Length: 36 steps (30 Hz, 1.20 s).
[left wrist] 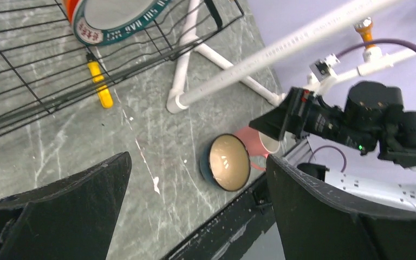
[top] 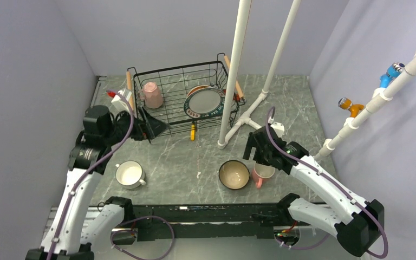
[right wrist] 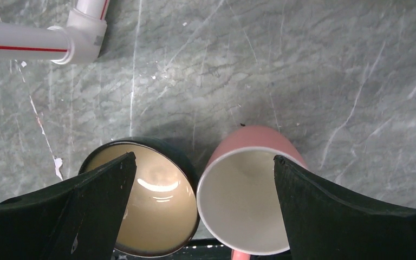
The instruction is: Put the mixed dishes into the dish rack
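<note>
The black wire dish rack (top: 174,69) stands at the back and holds an upturned pink mug (top: 153,95) and a big plate with a dark patterned rim (top: 205,103); an orange-red edge of another dish (top: 197,88) shows behind the plate. On the table are a white handled cup (top: 129,174), a dark-blue bowl with a tan inside (top: 234,174) (right wrist: 157,211) and a second pink mug (top: 264,173) (right wrist: 244,206). My right gripper (top: 255,147) (right wrist: 203,158) hangs open over that bowl and mug. My left gripper (top: 153,125) (left wrist: 197,158) is open and empty beside the rack's front left corner.
A yellow tool (top: 193,131) (left wrist: 100,81) lies under the rack's front edge. My left arm's red-tipped cable plug sits left of the rack. White pipe posts (top: 233,70) and their foot (right wrist: 32,38) stand right of the rack. Walls close in on three sides.
</note>
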Available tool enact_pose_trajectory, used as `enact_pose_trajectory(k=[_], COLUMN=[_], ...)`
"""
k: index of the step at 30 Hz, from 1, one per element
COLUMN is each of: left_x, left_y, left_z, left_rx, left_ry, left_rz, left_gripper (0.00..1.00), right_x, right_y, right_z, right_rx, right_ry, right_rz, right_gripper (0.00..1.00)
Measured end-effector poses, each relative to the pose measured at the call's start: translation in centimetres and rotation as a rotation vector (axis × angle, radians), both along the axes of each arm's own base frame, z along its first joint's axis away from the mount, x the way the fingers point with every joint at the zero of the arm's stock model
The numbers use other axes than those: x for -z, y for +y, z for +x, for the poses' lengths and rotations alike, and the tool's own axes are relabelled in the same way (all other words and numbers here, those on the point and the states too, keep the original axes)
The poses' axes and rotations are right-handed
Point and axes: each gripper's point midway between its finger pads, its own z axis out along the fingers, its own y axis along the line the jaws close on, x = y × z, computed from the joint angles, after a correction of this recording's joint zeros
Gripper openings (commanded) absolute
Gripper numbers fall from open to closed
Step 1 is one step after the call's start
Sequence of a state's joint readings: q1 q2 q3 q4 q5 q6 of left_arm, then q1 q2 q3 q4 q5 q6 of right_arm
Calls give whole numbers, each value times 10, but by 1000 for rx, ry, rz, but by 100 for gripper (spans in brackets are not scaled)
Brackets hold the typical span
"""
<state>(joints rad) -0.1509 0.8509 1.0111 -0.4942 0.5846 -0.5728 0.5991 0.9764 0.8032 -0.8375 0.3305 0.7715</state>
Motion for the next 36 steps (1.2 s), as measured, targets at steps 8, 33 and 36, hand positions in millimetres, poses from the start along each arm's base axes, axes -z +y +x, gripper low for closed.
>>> enact_pose_trajectory(k=[8, 33, 36], left_x=[7, 34, 35], left_y=[0, -8, -8], left_z=[-48, -63, -66], left_rx=[66, 122, 123], left_ry=[-46, 68, 68], left_rz=[-4, -55, -51], left_gripper=[99, 99, 99], right_x=[3, 21, 34], right_y=[-19, -54, -55], right_z=[-4, -31, -35], right_rx=[90, 278, 284], right_ry=[-28, 36, 70], right_rz=[-36, -97, -116], right_gripper=[97, 57, 49])
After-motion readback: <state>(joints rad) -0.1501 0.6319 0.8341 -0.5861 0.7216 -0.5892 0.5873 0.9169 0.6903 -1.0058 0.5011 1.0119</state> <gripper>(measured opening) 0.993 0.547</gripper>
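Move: The right hand is open above the pink mug on the table, whose middle lies about 4 cm back, 3 cm to the hand's right and 8 cm below. The bowl stands some 11 cm to the left of that mug and 2 cm nearer the base; the white pipe elbow is about 7 cm ahead of the hand, 12 cm to its left and 11 cm below. From the left hand the same mug lies roughly 35 cm right, 8 cm back and 26 cm below. The right hand shifts about 5 cm to its right across the pink mug, rising a little on the way, then sinks some 5 cm while drawing back about 3 cm, its wrist turning some 15 degrees clockwise and its fingers narrowing from wide to about half, so that one finger is over the mug's mouth and the other outside its right-hand wall. Meanwhile the empty left hand, still open, backs about 6 cm away from the dish rack and then settles a few centimetres lower. ##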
